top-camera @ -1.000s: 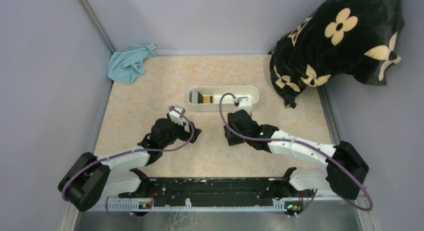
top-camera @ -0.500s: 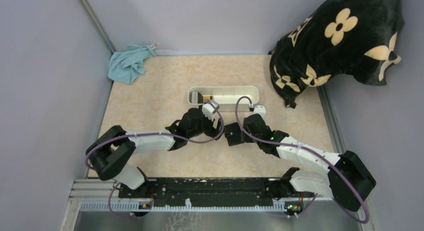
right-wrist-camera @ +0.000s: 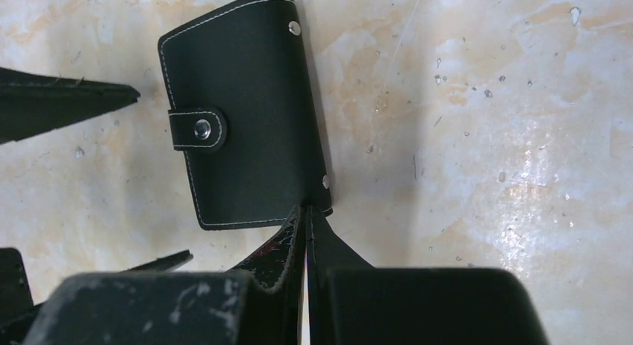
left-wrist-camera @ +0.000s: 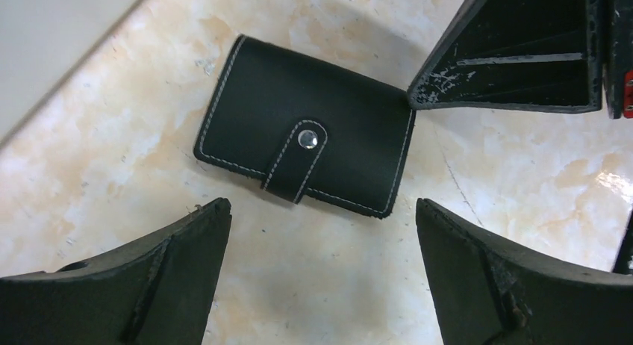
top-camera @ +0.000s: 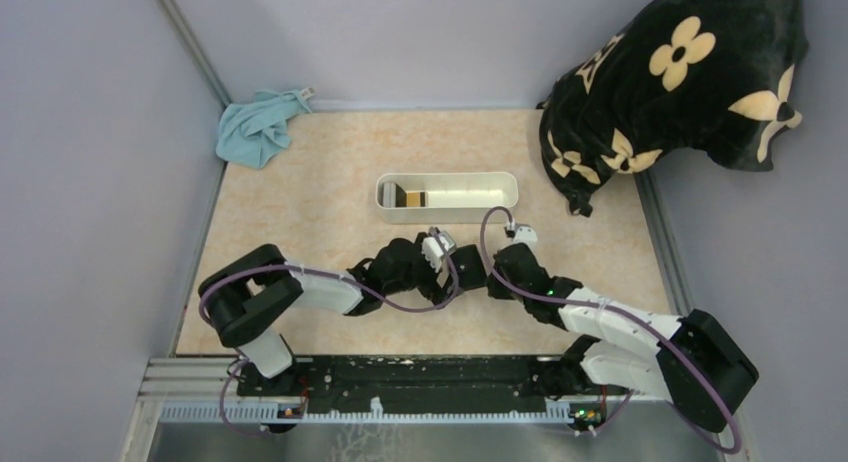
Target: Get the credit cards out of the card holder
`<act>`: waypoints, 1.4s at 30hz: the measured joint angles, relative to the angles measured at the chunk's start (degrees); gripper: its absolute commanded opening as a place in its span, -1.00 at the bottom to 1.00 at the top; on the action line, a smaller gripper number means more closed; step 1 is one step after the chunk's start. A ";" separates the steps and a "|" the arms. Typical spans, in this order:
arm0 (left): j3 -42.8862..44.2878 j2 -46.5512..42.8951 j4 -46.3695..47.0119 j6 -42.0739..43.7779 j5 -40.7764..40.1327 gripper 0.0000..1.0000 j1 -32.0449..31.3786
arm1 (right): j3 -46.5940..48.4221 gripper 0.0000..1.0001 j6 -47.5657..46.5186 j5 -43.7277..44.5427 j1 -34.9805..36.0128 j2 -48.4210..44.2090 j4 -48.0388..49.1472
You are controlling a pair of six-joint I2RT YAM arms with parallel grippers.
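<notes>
The black card holder lies flat on the marble tabletop, folded closed, with its snap strap fastened. No credit cards show. My left gripper hovers just left of the holder, open wide, nothing between its fingers. My right gripper is shut, its fingertips pressed together and touching the holder's corner; I see nothing held between them. In the left wrist view, the right gripper's fingers meet the holder's upper right corner.
A white oblong tray stands just behind the grippers, with a small brown and black item at its left end. A blue cloth lies in the back left corner. A black flowered cushion fills the back right.
My left arm swung right across the table to the holder. My right gripper closed from open and shifted slightly right, its tips now at the holder's corner.
</notes>
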 measured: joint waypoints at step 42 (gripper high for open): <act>3.82 10.95 12.96 20.09 4.70 -0.09 0.83 | 0.98 -1.00 -2.67 -2.97 0.00 1.01 3.48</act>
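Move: From the open left hand, the card holder's middle lies about 4 cm to the right and 3 cm ahead, some 2 cm lower, with its snap strap facing this hand. The white tray's middle stands about 19 cm ahead and 1 cm left. The shut right fingers are at the holder's near right corner, its middle about 5 cm ahead and 4 cm left of them, 2 cm lower; the tray lies about 21 cm ahead and 9 cm left of them. The left fingers come in over the card holder on either side of its snap strap and begin to close around it, down to a little over half open. The hand gets there about 3 cm forward and 3 cm right, first rising some 3 cm and then sinking back, rolling about 20 degrees. The right hand, still shut, lifts and dips briefly, then shifts about 1.5 cm left and 1 cm up, its tips coming over the holder's near edge. ##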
